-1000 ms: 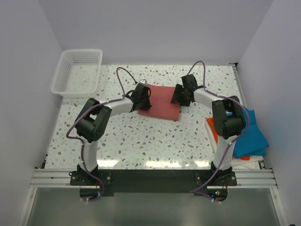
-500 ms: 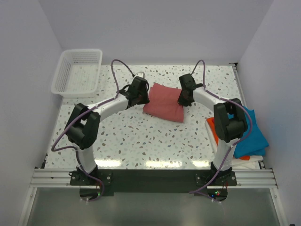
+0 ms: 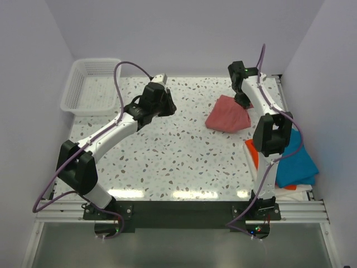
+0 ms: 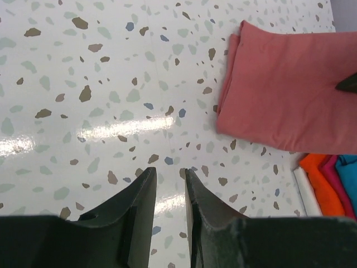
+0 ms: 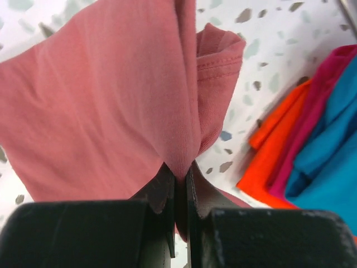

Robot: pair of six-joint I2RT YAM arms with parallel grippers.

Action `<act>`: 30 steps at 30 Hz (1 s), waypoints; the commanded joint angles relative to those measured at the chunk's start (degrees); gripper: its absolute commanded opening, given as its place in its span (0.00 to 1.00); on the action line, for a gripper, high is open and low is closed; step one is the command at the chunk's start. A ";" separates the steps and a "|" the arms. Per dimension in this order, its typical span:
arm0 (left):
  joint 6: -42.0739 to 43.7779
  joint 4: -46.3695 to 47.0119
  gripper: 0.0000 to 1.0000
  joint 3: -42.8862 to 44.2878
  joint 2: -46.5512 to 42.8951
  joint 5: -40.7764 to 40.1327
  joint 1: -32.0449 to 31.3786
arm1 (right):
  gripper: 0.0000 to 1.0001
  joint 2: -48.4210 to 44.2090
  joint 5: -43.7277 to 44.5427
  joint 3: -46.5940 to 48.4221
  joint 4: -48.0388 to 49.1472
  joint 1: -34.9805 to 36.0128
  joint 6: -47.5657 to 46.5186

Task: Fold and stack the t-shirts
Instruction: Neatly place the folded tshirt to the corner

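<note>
The folded salmon-red t-shirt (image 3: 226, 116) hangs partly lifted at the table's back right. My right gripper (image 3: 244, 100) is shut on its upper corner. In the right wrist view the cloth (image 5: 100, 100) is pinched between the jaws of that gripper (image 5: 179, 173). My left gripper (image 3: 169, 106) is well left of the shirt, with its jaws a little apart and empty (image 4: 169, 172); the shirt (image 4: 284, 95) lies ahead to its right. The orange t-shirt (image 3: 252, 152) and the teal-blue t-shirt (image 3: 298, 159) lie piled at the right edge.
A white mesh basket (image 3: 92, 84) stands at the back left corner. In the right wrist view the orange (image 5: 273, 151) and teal (image 5: 334, 145) cloth lie close to the right, with a magenta strip (image 5: 312, 106) between them. White walls close in the table.
My left gripper has let go of the salmon-red shirt and moved left. My right gripper has carried the shirt to the right and lifted it by one corner.
</note>
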 commanded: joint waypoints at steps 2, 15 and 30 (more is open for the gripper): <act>1.76 -1.44 0.32 -1.28 -2.21 3.36 0.01 | 0.00 0.56 7.34 8.16 -18.16 -3.16 3.19; 1.76 -0.91 0.32 -1.28 -2.30 5.56 -0.87 | 0.00 -10.33 8.83 6.15 -21.86 -9.66 2.58; 1.85 -0.73 0.32 -0.49 -0.80 7.76 -1.22 | 0.00 -19.56 8.04 9.05 -23.61 -15.02 -1.47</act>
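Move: The stack with the blue t-shirt on top, where the pink t-shirt is being taken, lies some 20 cm back and 22 cm to the right of the right hand, about 10 cm below it. The orange t-shirt's bared strip on the stack's left side is roughly 20 cm back and 6 cm right. The table's right edge runs some 20 cm to the right, level with the hand. From the left hand, the blue top is about 55 cm right, 14 cm back and 17 cm below. The folded pink t-shirt, still pinched in the shut right fingers, is carried right by about 13 cm towards the table's right edge and the blue stack, then hoisted ever more steeply, some 14 cm in all, while drawing back about 7 cm. The hand turns clockwise roughly 15 degrees and its fingertips swing up some 10. The empty left hand eases back a little. ##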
